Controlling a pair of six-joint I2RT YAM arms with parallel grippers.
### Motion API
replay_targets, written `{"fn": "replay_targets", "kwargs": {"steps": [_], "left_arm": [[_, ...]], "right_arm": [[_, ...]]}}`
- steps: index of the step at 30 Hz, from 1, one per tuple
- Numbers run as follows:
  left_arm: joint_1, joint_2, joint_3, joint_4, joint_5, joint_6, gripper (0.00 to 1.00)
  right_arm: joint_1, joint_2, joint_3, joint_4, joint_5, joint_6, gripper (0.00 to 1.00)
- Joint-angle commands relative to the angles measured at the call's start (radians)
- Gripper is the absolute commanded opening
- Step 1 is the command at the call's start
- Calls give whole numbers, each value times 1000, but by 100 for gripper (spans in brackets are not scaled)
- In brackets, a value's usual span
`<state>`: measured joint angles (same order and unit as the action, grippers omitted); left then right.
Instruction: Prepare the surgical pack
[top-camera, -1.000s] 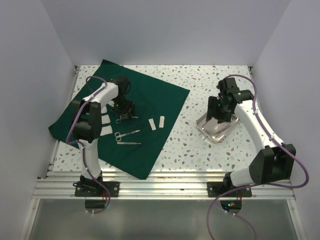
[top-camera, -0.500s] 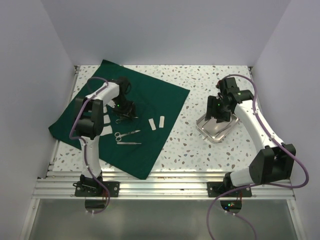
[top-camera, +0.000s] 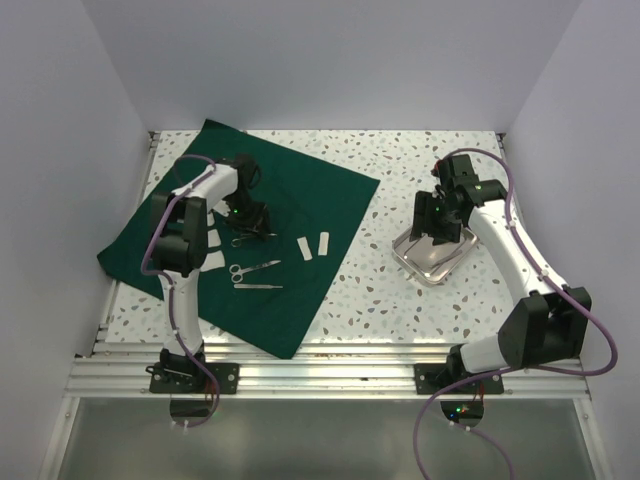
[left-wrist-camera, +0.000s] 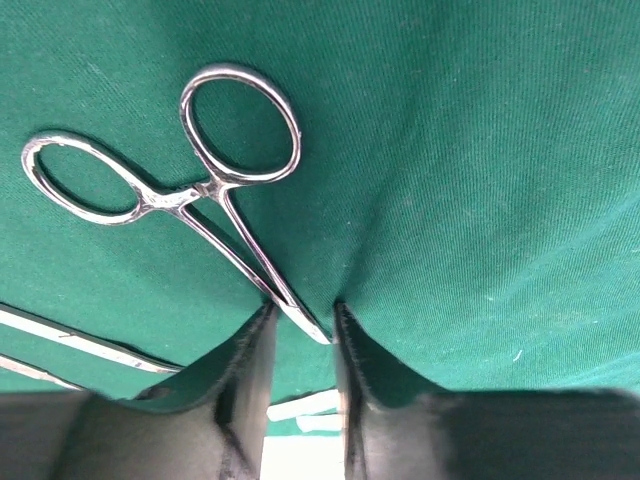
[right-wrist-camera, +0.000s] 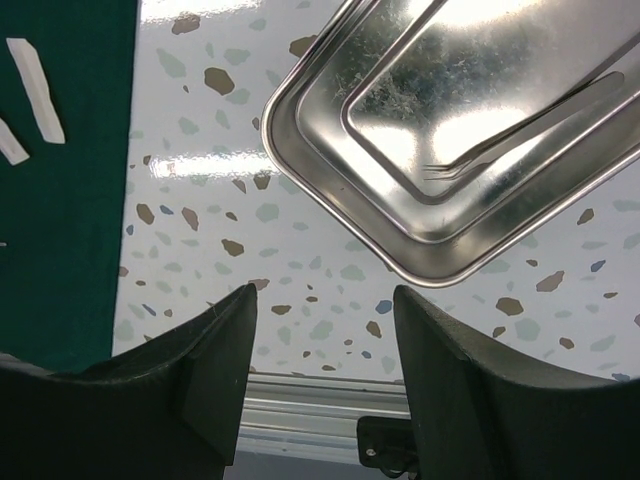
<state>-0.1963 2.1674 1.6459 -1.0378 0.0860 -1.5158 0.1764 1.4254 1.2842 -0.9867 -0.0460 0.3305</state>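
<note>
The surgical pack is a dark green cloth (top-camera: 310, 195) (left-wrist-camera: 480, 150) spread flat on the left of the table. On it lie ring-handled steel forceps (top-camera: 248, 238) (left-wrist-camera: 215, 190), scissors (top-camera: 254, 267), a straight instrument (top-camera: 258, 287) and two white strips (top-camera: 313, 246). My left gripper (top-camera: 248, 222) (left-wrist-camera: 300, 322) is low over the cloth and open. The forceps' tip lies slantwise in the narrow gap between its fingers. A steel tray (top-camera: 408, 256) (right-wrist-camera: 300, 165) sits on the right. Just above it, my right gripper (top-camera: 433, 232) (right-wrist-camera: 325, 310) hangs open, holding nothing.
Three white square pads lie on the cloth beside the left arm. The cloth's left corner hangs past the table edge. Bare speckled tabletop (top-camera: 370, 290) separates cloth and tray. An aluminium rail (top-camera: 320, 375) runs along the near edge.
The left arm's elbow has shifted slightly; its gripper stays over the forceps with the jaws a touch narrower. The right arm has not moved.
</note>
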Motion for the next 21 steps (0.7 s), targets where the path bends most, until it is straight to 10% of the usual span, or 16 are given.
{"fn": "replay_targets", "kwargs": {"steps": [1, 21], "left_arm": [[17, 20, 11, -18, 4, -24, 31], [21, -142, -6, -51, 35, 77, 5]], "right_arm": [[0, 4, 4, 17, -9, -22, 61], [0, 33, 61, 11, -28, -16, 61]]}}
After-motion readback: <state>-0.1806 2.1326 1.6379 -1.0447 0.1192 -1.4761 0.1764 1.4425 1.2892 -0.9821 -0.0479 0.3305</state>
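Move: The hemostat clamp lies on the green cloth with its tips already between the left fingers; its middle is about 4 cm to that hand's left and 1 cm back, roughly 1 cm below. The scissors lie some 10 cm back and 4 cm left, and the nearer white strip about 10 cm right and 4 cm back, both at cloth level. From the right hand the clamp is roughly 44 cm left, 8 cm ahead and 15 cm below. Staying put at the cloth and pointing straight down, the left hand closes its part-open fingers across the clamp's tip end and pinches it; the wrist hardly turns. Only then does it start straight up, rising a little over 1 cm with the clamp in its grip. ##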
